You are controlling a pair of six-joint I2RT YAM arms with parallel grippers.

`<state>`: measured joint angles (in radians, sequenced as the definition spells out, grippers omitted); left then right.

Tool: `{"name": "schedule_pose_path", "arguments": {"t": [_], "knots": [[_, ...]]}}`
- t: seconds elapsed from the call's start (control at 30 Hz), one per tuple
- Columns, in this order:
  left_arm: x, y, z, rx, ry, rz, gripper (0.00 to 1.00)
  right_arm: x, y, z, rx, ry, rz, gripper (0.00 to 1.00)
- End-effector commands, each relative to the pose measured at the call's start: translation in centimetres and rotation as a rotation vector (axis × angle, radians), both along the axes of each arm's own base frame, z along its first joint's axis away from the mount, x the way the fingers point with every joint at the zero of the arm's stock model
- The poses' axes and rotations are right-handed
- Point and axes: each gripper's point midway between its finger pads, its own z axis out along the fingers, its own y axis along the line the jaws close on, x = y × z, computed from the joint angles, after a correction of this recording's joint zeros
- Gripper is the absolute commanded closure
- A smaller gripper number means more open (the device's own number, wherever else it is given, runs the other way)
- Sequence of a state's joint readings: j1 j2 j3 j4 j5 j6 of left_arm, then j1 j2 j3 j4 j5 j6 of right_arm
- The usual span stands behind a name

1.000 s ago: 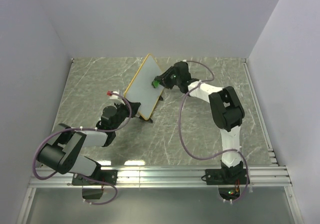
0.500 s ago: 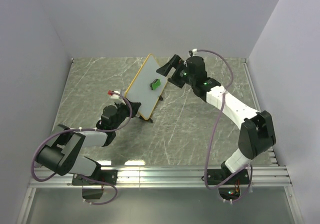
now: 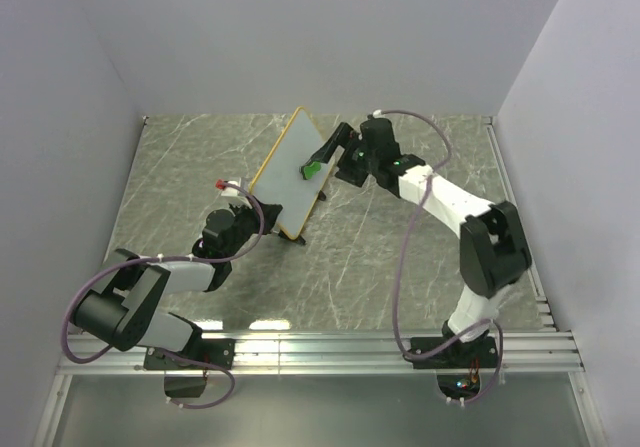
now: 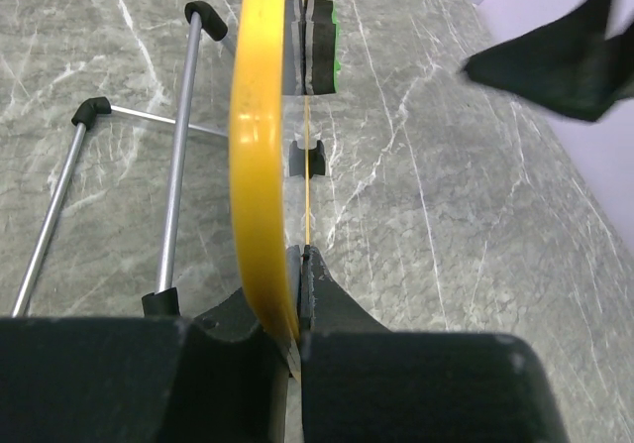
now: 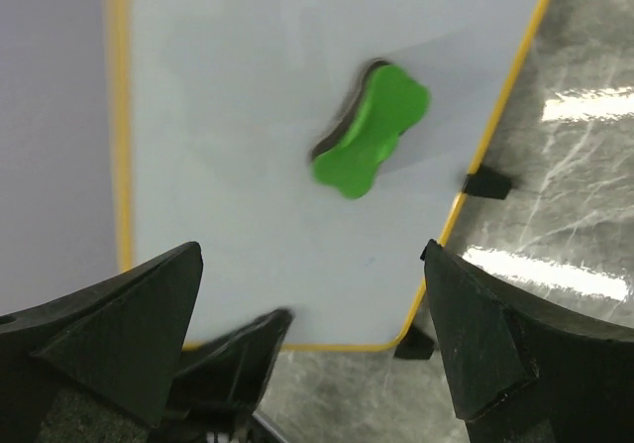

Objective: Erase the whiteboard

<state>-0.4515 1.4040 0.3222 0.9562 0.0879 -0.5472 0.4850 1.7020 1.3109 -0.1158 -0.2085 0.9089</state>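
Note:
The whiteboard (image 3: 283, 177) stands tilted on the table, a white face in a yellow frame (image 4: 260, 146). My left gripper (image 3: 252, 223) is shut on its lower frame edge (image 4: 297, 265). A green bow-tie eraser (image 3: 312, 169) clings to the white face (image 5: 238, 76) by itself. My right gripper (image 3: 333, 147) hovers just right of the eraser (image 5: 371, 131), jaws wide open (image 5: 312, 255), touching nothing. In the left wrist view the eraser (image 4: 319, 35) shows edge-on beyond the frame.
Thin metal stand legs (image 4: 183, 146) with black caps jut from the board's back toward the left. Marbled grey tabletop (image 3: 400, 247) lies all round, with walls at the back and sides. An aluminium rail (image 3: 320, 352) runs along the near edge.
My right gripper opened and let go of the eraser, which stays on the board. It drew back to the right, then came close again. The left arm and board have not moved.

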Motion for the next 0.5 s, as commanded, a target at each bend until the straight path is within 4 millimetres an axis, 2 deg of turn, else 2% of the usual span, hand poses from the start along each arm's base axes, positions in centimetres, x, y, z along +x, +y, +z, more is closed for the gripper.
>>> {"name": "schedule_pose_path", "arguments": {"t": [0.0,0.03,0.1,0.17,0.2,0.27,0.3,0.33,0.47], "knots": [[-4.9,-0.8,-7.5,0.119,0.262,-0.136,0.99,2.8,0.4,0.2,0.053,0.005,-0.031,0.00],[-4.9,-0.8,-7.5,0.121,0.261,-0.137,0.99,3.7,0.4,-0.9,0.066,0.027,-0.038,0.00],[-4.8,-0.7,-7.6,0.120,0.265,-0.131,0.99,4.7,0.7,-1.0,0.110,0.041,-0.051,0.00],[-4.6,-0.6,-7.7,0.122,0.269,-0.117,0.99,5.5,1.1,-2.0,0.130,0.057,-0.052,0.00],[-4.6,-0.5,-7.7,0.123,0.268,-0.113,0.99,6.1,1.4,-1.3,0.146,0.050,-0.054,0.00],[-4.6,-0.5,-7.8,0.122,0.272,-0.109,0.99,6.8,1.9,-2.3,0.145,0.070,-0.055,0.00],[-4.6,-0.5,-7.9,0.124,0.273,-0.109,0.99,7.3,2.1,-1.7,0.155,0.061,-0.053,0.00],[-4.6,-0.5,-7.8,0.124,0.271,-0.111,0.99,7.5,2.4,-2.4,0.155,0.073,-0.053,0.00],[-4.6,-0.5,-7.7,0.122,0.265,-0.114,0.99,8.4,2.9,-2.4,0.169,0.073,-0.053,0.00]]}}
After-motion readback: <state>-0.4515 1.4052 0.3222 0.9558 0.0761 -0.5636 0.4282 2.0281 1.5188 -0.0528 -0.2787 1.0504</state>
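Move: The green eraser sits loose on the sloping whiteboard, about 7 cm ahead of the open right hand, 4 cm to its left and 10 cm below. The whiteboard's middle is some 4 cm left of the eraser and a centimetre nearer, and the left gripper on its near end is roughly 4 cm back and 12 cm left of the right hand, 10 cm lower. From the left hand the eraser is about 11 cm ahead and 8 cm right, near its own height. The eraser is closed in on by the right hand, which swoops forward and down about 7 cm each way with fingers wide open, then eases back up a centimetre and drifts a little left as it slows; the hand tips down about 10 degrees and stops short of touching. The left hand stays put, still pinching the whiteboard's edge. ##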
